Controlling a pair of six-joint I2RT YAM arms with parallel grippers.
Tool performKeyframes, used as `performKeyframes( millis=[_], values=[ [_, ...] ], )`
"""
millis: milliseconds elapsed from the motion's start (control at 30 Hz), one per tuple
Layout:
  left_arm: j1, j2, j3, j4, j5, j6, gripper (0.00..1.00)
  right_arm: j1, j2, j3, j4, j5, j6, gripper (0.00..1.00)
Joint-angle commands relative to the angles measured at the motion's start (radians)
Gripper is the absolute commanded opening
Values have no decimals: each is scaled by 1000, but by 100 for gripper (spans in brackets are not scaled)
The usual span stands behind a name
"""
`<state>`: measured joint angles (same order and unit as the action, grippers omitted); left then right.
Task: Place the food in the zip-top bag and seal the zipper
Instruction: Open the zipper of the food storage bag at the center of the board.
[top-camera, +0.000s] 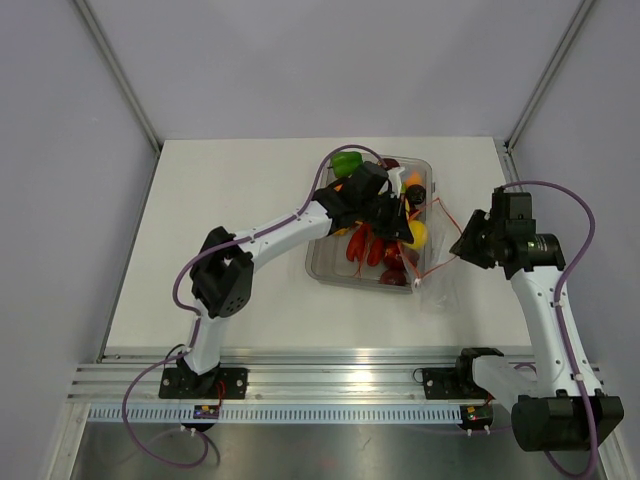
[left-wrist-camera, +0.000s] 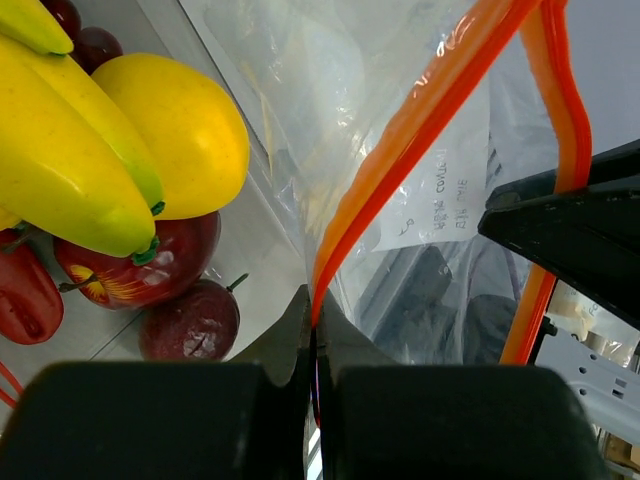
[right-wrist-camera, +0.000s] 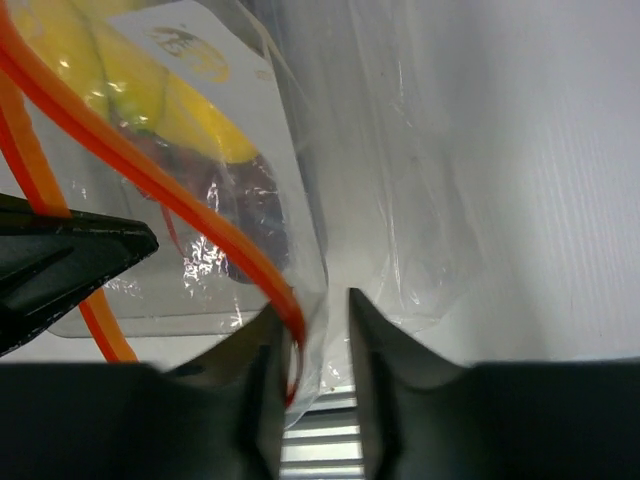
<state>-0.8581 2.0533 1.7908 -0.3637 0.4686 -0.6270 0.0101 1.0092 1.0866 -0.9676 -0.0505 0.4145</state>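
The clear zip-top bag (top-camera: 440, 285) hangs between my two grippers, just right of the tray, its mouth spread. My left gripper (left-wrist-camera: 315, 315) is shut on the orange-red zipper (left-wrist-camera: 420, 130) at one end of the mouth. My right gripper (right-wrist-camera: 312, 320) is open at the other end; the zipper (right-wrist-camera: 150, 175) lies loose against its left finger. The food sits in the tray: yellow bananas (left-wrist-camera: 60, 150), a yellow fruit (left-wrist-camera: 185, 130), a red apple (left-wrist-camera: 150, 265), a dark red fruit (left-wrist-camera: 190, 320), a green pepper (top-camera: 347, 162) and a red lobster (top-camera: 362, 245). Nothing shows inside the bag.
The rigid clear tray (top-camera: 325, 268) stands at the table's middle, under the left gripper (top-camera: 402, 212). The right gripper (top-camera: 462, 240) hovers to its right. An aluminium rail (top-camera: 340, 375) runs along the near edge. Grey walls enclose the white table (top-camera: 220, 220).
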Motion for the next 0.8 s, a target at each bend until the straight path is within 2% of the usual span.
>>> performKeyframes(
  millis=[0, 100, 400, 433, 500, 600, 633, 767],
  values=[
    [-6, -73, -2, 45, 39, 19, 0, -2, -14, -4, 61, -45, 20, 25],
    [-6, -73, 4, 25, 24, 42, 0, -2, -35, 10, 55, 3, 36, 0],
    [-2, -58, 113, -158, -91, 254, 2, -1, -57, 101, -28, 211, 20, 0],
    [-2, -55, 119, -171, -87, 282, 7, -2, -54, 110, -37, 242, 17, 0],
    [-2, -53, 136, -184, -56, 306, 44, -2, -37, 145, -71, 276, 9, 0],
    [-2, -42, 175, -222, -6, 342, 77, -2, -9, 197, -124, 340, 0, 0],
    [-2, -41, 185, -231, 5, 354, 80, -2, -3, 208, -134, 359, -2, 0],
    [-1, -47, 231, -259, 51, 385, 82, -2, 31, 252, -177, 366, 0, 0]
  ],
)
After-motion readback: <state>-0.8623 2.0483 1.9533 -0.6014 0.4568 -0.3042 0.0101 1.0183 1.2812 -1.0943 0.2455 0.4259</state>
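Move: The left fingers are still shut on the bag's left lip. The right lip runs between the half-open right fingers, about 1 cm left of their midpoint and level, with the left lip some 9 cm to that hand's left and 3 cm farther out. From the left hand, the lemon lies about 8 cm ahead, 4 cm right and 14 cm down, and the apple roughly 5 cm ahead, 1 cm left and 15 cm down. The right fingers shut on the right lip of the zipper almost on the spot, then the hand draws that lip away from the left hand, about 5 cm right and as much up, turning clockwise by some 10 degrees as its fingertips swing outward. The left hand keeps its pinch at first while it edges left and rolls; midway its fingers open wide, letting go of the left lip, and it ends about 2 cm left and 2 cm higher. ##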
